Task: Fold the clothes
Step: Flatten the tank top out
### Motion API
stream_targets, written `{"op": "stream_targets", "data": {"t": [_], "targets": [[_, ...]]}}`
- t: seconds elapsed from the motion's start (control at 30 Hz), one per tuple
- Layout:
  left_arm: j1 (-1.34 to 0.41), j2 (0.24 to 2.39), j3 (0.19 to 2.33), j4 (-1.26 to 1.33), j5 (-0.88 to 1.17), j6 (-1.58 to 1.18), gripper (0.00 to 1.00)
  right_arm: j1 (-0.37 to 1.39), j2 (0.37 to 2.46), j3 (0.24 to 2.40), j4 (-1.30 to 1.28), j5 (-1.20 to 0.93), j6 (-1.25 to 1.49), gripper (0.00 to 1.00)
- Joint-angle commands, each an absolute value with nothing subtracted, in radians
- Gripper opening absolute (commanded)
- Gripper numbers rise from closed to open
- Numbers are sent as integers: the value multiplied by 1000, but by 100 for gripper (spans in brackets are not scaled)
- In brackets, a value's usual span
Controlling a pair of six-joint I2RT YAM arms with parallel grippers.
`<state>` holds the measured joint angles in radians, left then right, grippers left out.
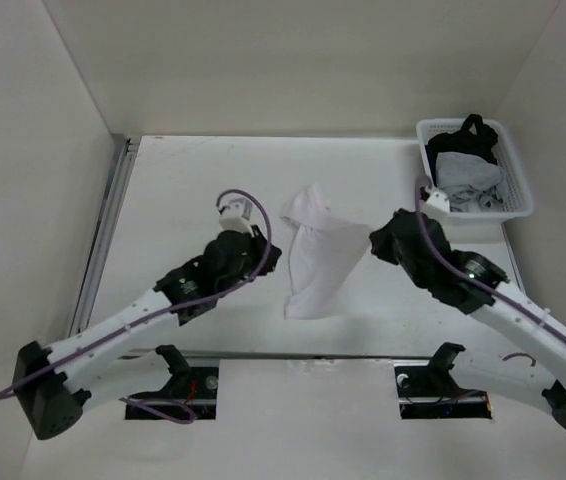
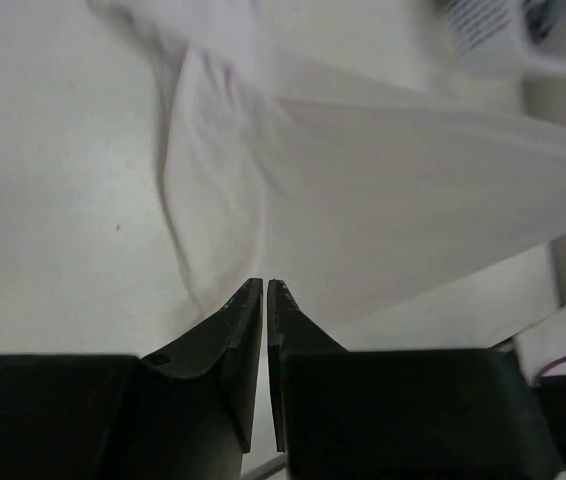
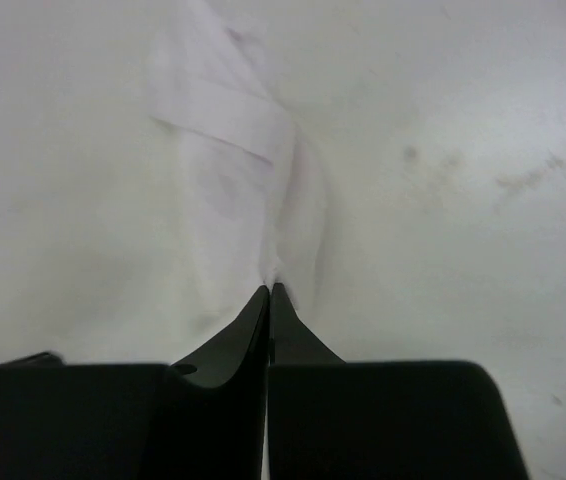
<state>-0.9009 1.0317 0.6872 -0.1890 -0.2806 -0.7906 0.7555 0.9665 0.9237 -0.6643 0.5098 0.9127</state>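
Observation:
The clothes (image 1: 319, 258) are a thin white garment in the middle of the table, held up by my right gripper, with a bunched part toward the back. My left gripper (image 1: 279, 260) is a little to the left of its left edge. In the left wrist view the gripper (image 2: 265, 283) is shut down to a thin slit, its tips empty, with the clothes (image 2: 383, 200) beyond them. My right gripper (image 1: 371, 240) is at the garment's right corner. In the right wrist view this gripper (image 3: 271, 287) is shut on the clothes (image 3: 243, 180), which pucker into folds right at the tips.
A white mesh basket (image 1: 516, 175) stands at the back right corner, holding dark and grey garments. White walls close off the back and both sides. A metal rail (image 1: 108, 220) runs along the table's left edge.

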Motion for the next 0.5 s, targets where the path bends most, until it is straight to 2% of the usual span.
{"op": "stream_targets", "data": {"t": [0.0,0.17,0.27,0.37,0.47], "targets": [[-825,881,852,-279,-281,-738,6,859,899,1161,-735,710,801,0],[-705,807,1093,-321,-294,-721,6,1050,946,1472,-706,906,593,0],[-660,816,1160,-328,-269,-732,6,1113,980,1575,-620,971,467,0],[-789,906,1053,-319,-184,-810,6,1116,989,1568,-562,947,420,0],[-988,1033,899,-191,-291,-850,8,1070,985,1490,-561,902,466,0]]}}
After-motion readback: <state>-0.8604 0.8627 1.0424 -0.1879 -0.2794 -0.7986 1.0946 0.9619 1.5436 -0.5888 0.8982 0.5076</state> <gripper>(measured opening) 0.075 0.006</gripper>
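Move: The tank top, already pinched by its right-hand edge in the right fingers, has its middle about 5 cm ahead of that hand, 9 cm to its left and some 17 cm below. The far, narrow end lies on the table about 19 cm ahead and 10 cm left; the laundry basket is roughly 25 cm ahead and 25 cm right, 15 cm lower. From the left hand the tank top's middle is about 6 cm ahead, 8 cm right and 14 cm down. Keeping its shut pinch on the tank top's edge, the right hand whips it up off the table, rising fast by some 28 cm with barely any sideways travel, its fingers tilting up about 35 degrees. The left hand, nearly shut and seemingly empty, shoots up alongside by some 27 cm, swings about 7 cm left, then turns back right and sinks about 5 cm. ##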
